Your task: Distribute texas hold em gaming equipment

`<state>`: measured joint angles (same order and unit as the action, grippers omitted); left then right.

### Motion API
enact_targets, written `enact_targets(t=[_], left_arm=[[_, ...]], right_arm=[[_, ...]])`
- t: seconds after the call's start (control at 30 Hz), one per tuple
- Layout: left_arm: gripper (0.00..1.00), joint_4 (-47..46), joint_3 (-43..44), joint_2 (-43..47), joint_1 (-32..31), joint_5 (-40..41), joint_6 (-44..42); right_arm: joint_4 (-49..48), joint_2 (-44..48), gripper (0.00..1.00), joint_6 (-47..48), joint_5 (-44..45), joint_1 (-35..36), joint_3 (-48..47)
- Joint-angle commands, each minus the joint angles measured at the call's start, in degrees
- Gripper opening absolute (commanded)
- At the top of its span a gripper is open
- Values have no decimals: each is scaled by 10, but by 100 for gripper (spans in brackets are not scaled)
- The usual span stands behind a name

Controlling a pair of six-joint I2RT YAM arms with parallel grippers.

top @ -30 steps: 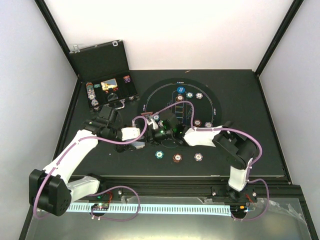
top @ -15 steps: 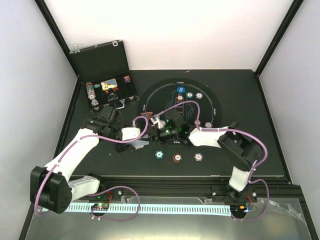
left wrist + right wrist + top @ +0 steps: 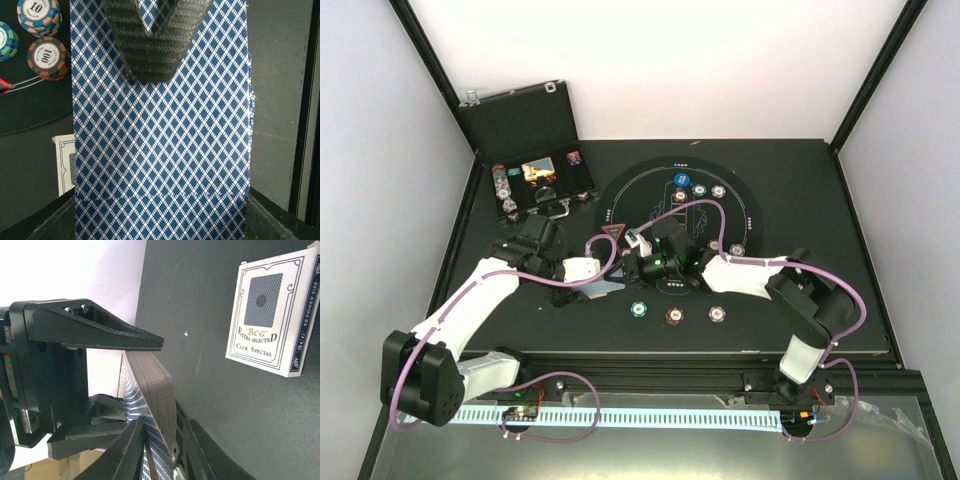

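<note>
My left gripper (image 3: 595, 282) is shut on a thick deck of playing cards (image 3: 160, 150) with blue diamond-patterned backs, and a finger (image 3: 147, 50) of my right gripper lies across the top card. My right gripper (image 3: 630, 268) has reached in from the right. Its two fingertips (image 3: 132, 440) stand on either side of the deck's end (image 3: 157, 385), and I cannot see whether they pinch. Three chips (image 3: 673, 315) lie in a row at the near edge of the round mat (image 3: 620, 185), and several more (image 3: 700, 187) lie at its far side. A red triangle marker (image 3: 614, 232) lies by the grippers.
An open black case (image 3: 520, 120) holding more chips stands at the back left. A white card box (image 3: 267, 320) lies flat on the table just under the grippers. Two chip stacks (image 3: 48, 57) sit next to the deck in the left wrist view.
The right arm is still at the deck, and its jaws have narrowed around the deck's end. The left gripper holds the deck as before, shifted slightly.
</note>
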<state>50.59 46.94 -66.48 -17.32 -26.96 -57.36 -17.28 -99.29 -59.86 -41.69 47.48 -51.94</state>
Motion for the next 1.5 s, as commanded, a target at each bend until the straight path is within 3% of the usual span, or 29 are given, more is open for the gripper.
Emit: enact_targets(t=[0.0, 0.4, 0.77, 0.87, 1.13, 1.27, 1.47], left_arm=[[2, -11, 2, 0, 3, -2, 1], [2, -21, -8, -11, 11, 11, 0], [1, -31, -16, -31, 26, 29, 1], [2, -29, -18, -27, 28, 29, 3], [1, -22, -21, -26, 32, 35, 9], [1, -22, -26, -24, 35, 37, 14], [2, -21, -31, -21, 37, 39, 19]], right_arm=[[31, 20, 24, 22, 16, -3, -1], [79, 47, 2, 53, 13, -27, -10], [138, 31, 1, 105, -28, -112, -69], [188, -23, 1, 142, -34, -141, -139], [309, -259, 1, 190, -27, -179, -440], [331, -371, 1, 177, -20, -182, -584], [328, -487, 2, 143, -10, -183, -711]])
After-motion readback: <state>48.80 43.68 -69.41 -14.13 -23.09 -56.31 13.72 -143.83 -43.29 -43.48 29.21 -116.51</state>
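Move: Right of the left hand, some 6 cm off and slightly below, the deck's top card already sticks out; from the right hand its middle lies about 3 cm left and 1 cm below. The held deck is some 5 cm left of the right hand and 2 cm below. On the table, roughly 12 cm lower, the card box lies about 10 cm left and 3 cm ahead of the right hand, the red triangle about 17 cm ahead and 1 cm left. Closing from a quarter open, the right hand pinches the top card and draws it some 5 cm to the right off the deck. It swings forward about 27 cm past the red triangle to the mat's far left rim, rising slightly, then sinking about 8 cm and easing back left, fingers shut. The left hand keeps hold of the deck, easing down about 3 cm and a little left. ##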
